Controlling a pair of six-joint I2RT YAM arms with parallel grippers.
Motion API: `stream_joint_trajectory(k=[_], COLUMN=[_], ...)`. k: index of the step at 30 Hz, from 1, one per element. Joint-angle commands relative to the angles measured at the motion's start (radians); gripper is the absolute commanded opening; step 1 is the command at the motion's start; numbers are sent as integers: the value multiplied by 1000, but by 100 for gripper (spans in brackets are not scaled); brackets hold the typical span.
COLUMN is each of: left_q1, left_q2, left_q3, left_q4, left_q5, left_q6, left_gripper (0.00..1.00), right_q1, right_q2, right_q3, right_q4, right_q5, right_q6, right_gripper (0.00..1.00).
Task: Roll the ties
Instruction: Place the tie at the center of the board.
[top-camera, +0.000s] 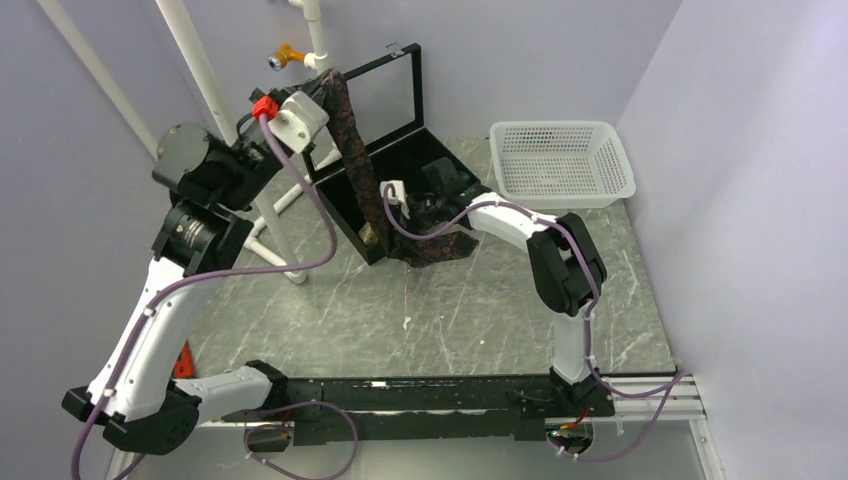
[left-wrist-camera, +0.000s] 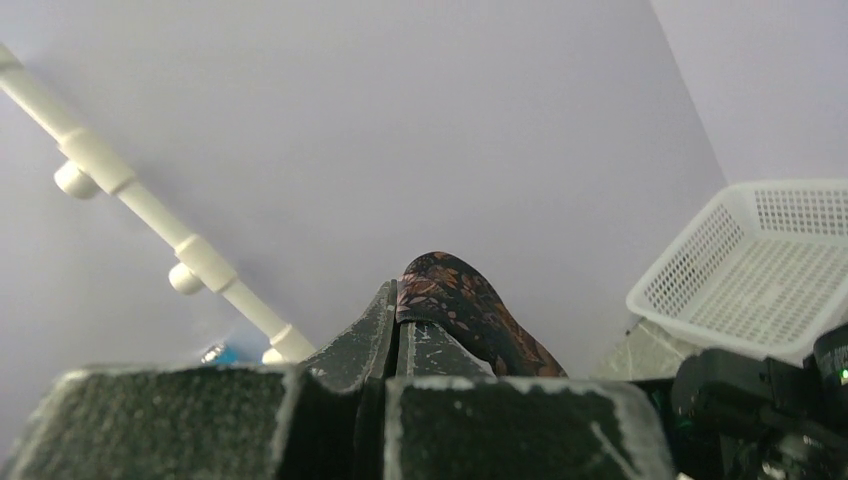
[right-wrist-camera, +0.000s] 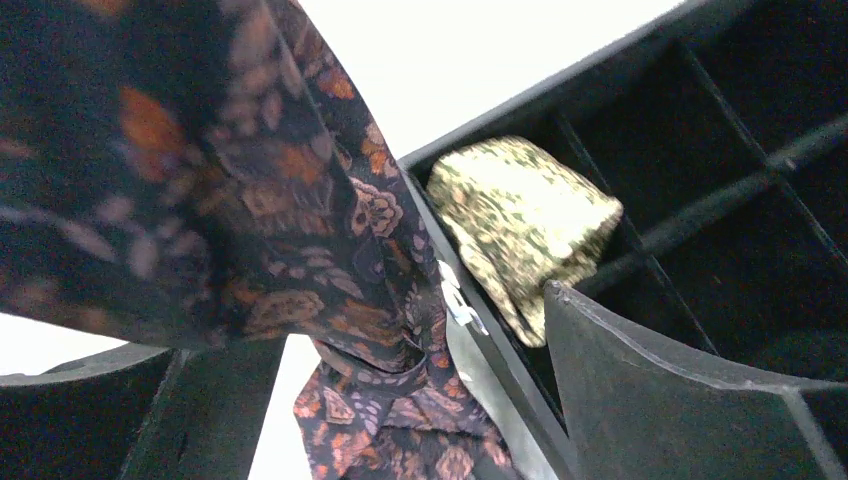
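A dark brown-maroon tie (top-camera: 352, 150) with an orange floral pattern hangs from my raised left gripper (top-camera: 325, 88), which is shut on its upper end. Its lower part lies bunched on the table (top-camera: 437, 247) in front of the black box (top-camera: 400, 150). In the left wrist view the fingers (left-wrist-camera: 430, 345) pinch the tie (left-wrist-camera: 465, 305) at the tips. My right gripper (top-camera: 412, 208) is low by the box, open; the hanging tie (right-wrist-camera: 300, 230) passes between its fingers (right-wrist-camera: 680, 400), touching neither pad. A rolled tan speckled tie (right-wrist-camera: 520, 215) sits in a box compartment (top-camera: 370, 235).
The black divided box has its lid (top-camera: 385, 75) standing open at the back. A white mesh basket (top-camera: 562, 160) stands at the back right, seen also from the left wrist as a basket (left-wrist-camera: 760, 270). White pipe frame (top-camera: 200, 60) rises at the left.
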Motion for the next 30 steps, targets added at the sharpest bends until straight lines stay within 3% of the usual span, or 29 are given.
stream_joint_trajectory(k=[1, 3, 5, 8, 9, 14, 18, 23, 30], left_q1=[3, 3, 4, 4, 4, 6, 7, 6, -12], left_q2=[-63, -73, -81, -89, -90, -96, -103, -67, 20], left_q3=[-15, -26, -32, -38, -40, -79, -146, -216, -267], left_q4=[141, 147, 146, 153, 154, 158, 191, 269, 452], left_q5=[38, 27, 11, -23, -31, -9, 60, 143, 208], left_q6=[0, 7, 16, 27, 27, 32, 53, 29, -65], left_gripper=[2, 2, 1, 0, 0, 0, 0, 0, 0], right_q1=[56, 62, 69, 70, 69, 15, -110, -373, -729], right_q2=[33, 64, 81, 74, 70, -1, -133, -316, -627], right_q3=[60, 97, 124, 128, 133, 104, 36, 27, 83], right_q4=[-66, -103, -140, -180, -206, -356, -551, -812, -1005], right_q5=[-65, -73, -77, -69, -59, -42, 4, 60, 189], right_q6=[-88, -89, -90, -88, -88, -105, -188, -256, -336], right_gripper=[93, 86, 69, 24, 3, 0, 0, 0, 0])
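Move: The tie, its top still pinched high in the left fingers, hangs to the box's near rim; the length to be gripped is about 4 cm left of the open right hand, some 3 cm back and 2 cm lower. From the right hand, the folded cloth lies 6 cm left, 1 cm back and 7 cm below, and the white basket 32 cm right and 13 cm ahead. From the left hand, that tie length is roughly 7 cm right, 1 cm ahead, 48 cm down. The tie's hanging length gets pinched as the right hand eases back, left and slightly down, and shuts its fingers; the hand then sweeps it right about 30 cm, rising some 12 cm, towards the basket's near side, swinging clockwise. The left hand keeps its grip, first drawing back and up about 4 cm, then sinking while going right and forward. ##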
